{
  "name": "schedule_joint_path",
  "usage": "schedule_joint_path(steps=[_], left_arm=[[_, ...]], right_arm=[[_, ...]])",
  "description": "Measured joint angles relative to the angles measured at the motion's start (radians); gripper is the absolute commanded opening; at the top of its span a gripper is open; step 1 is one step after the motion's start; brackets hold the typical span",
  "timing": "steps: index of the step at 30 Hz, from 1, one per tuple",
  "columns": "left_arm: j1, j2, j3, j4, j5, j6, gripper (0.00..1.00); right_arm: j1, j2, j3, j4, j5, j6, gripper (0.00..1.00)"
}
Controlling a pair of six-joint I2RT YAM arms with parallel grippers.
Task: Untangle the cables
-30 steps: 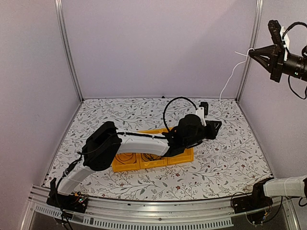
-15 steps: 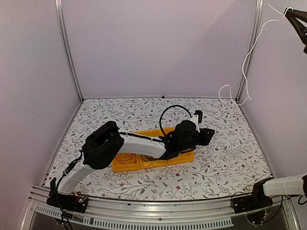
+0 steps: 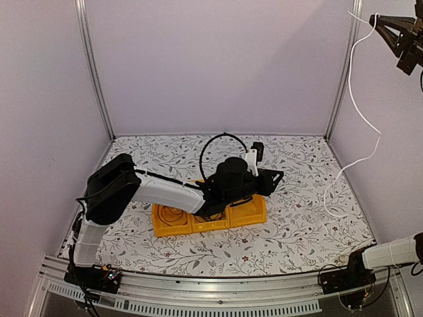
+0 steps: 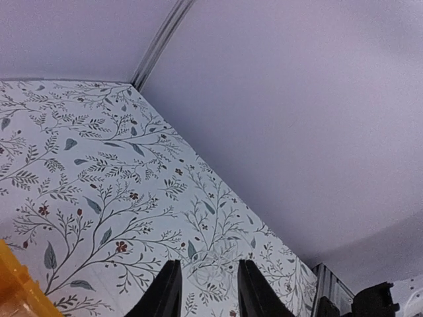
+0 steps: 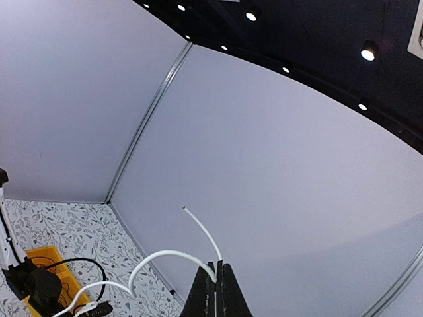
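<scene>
High at the right wall, my right gripper (image 3: 378, 18) (image 5: 216, 282) is shut on a thin white cable (image 3: 381, 139) (image 5: 165, 253). That cable hangs in a long curve down to the table on the right. A short free end sticks up past the jaws. Other thin cables (image 3: 173, 215), dark and reddish loops, lie in the left compartment of the yellow bin (image 3: 254, 212) (image 5: 51, 256). My left gripper (image 3: 277, 176) (image 4: 206, 290) hovers just past the bin's far right corner. It is open, with only patterned table between its fingers (image 4: 168, 292).
The left arm lies across the yellow bin (image 4: 14, 290) and hides its middle. A black hose loop (image 3: 210, 142) rises from that arm's wrist. Grey walls and metal posts (image 3: 92, 72) close the table on three sides. The right arm's base (image 3: 344, 277) sits at the near right.
My right gripper has risen to the top right corner, drawing the white cable out until it hangs free. The left arm has swung left, and its jaws have opened a little.
</scene>
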Motion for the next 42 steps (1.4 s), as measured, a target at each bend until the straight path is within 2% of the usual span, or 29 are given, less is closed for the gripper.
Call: schedule_joint_path(steps=[6, 11, 20, 25, 33, 42], left_arm=[[0.011, -0.238, -0.125, 0.003, 0.016, 0.106, 0.48], [0.024, -0.477, -0.261, -0.087, -0.082, 0.166, 0.57], [0.076, -0.838, -0.613, -0.28, -0.333, 0.15, 0.63], [0.085, -0.995, -0.715, -0.369, -0.429, 0.13, 0.65], [0.111, -1.181, -0.812, -0.47, -0.524, 0.105, 0.67], [0.132, -1.263, -0.848, -0.548, -0.57, 0.09, 0.68]], right_arm=[[-0.001, -0.015, -0.156, -0.004, -0.055, -0.039, 0.0], [-0.002, -0.024, -0.309, -0.009, -0.12, -0.065, 0.0], [-0.002, 0.003, -0.441, 0.013, -0.229, -0.061, 0.0], [0.002, 0.031, -0.47, 0.051, -0.289, -0.021, 0.0], [0.023, 0.068, -0.488, 0.096, -0.326, 0.027, 0.0], [0.053, 0.113, -0.491, 0.146, -0.329, 0.056, 0.0]])
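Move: The white cable hangs from my right fingertips. The box's empty right-hand compartment lies about 15 cm ahead of them, 17 cm to the left and some 62 cm below. From my left hand that compartment is about 2 cm ahead, 10 cm left and 14 cm down. The black cables sit in the middle compartment, 22 cm left and 2 cm ahead; the red cables are 34 cm left and roughly level with my left hand. I clear my empty left hand out of the way, lifting it and then sweeping about 36 cm left over the box, turning counter-clockwise some 40 degrees as its fingers spread. Meanwhile my right hand keeps its pinch on the white cable and comes down about 16 cm, forward and left towards the empty compartment, quickly at first and then easing, tipping down and swinging counter-clockwise. ##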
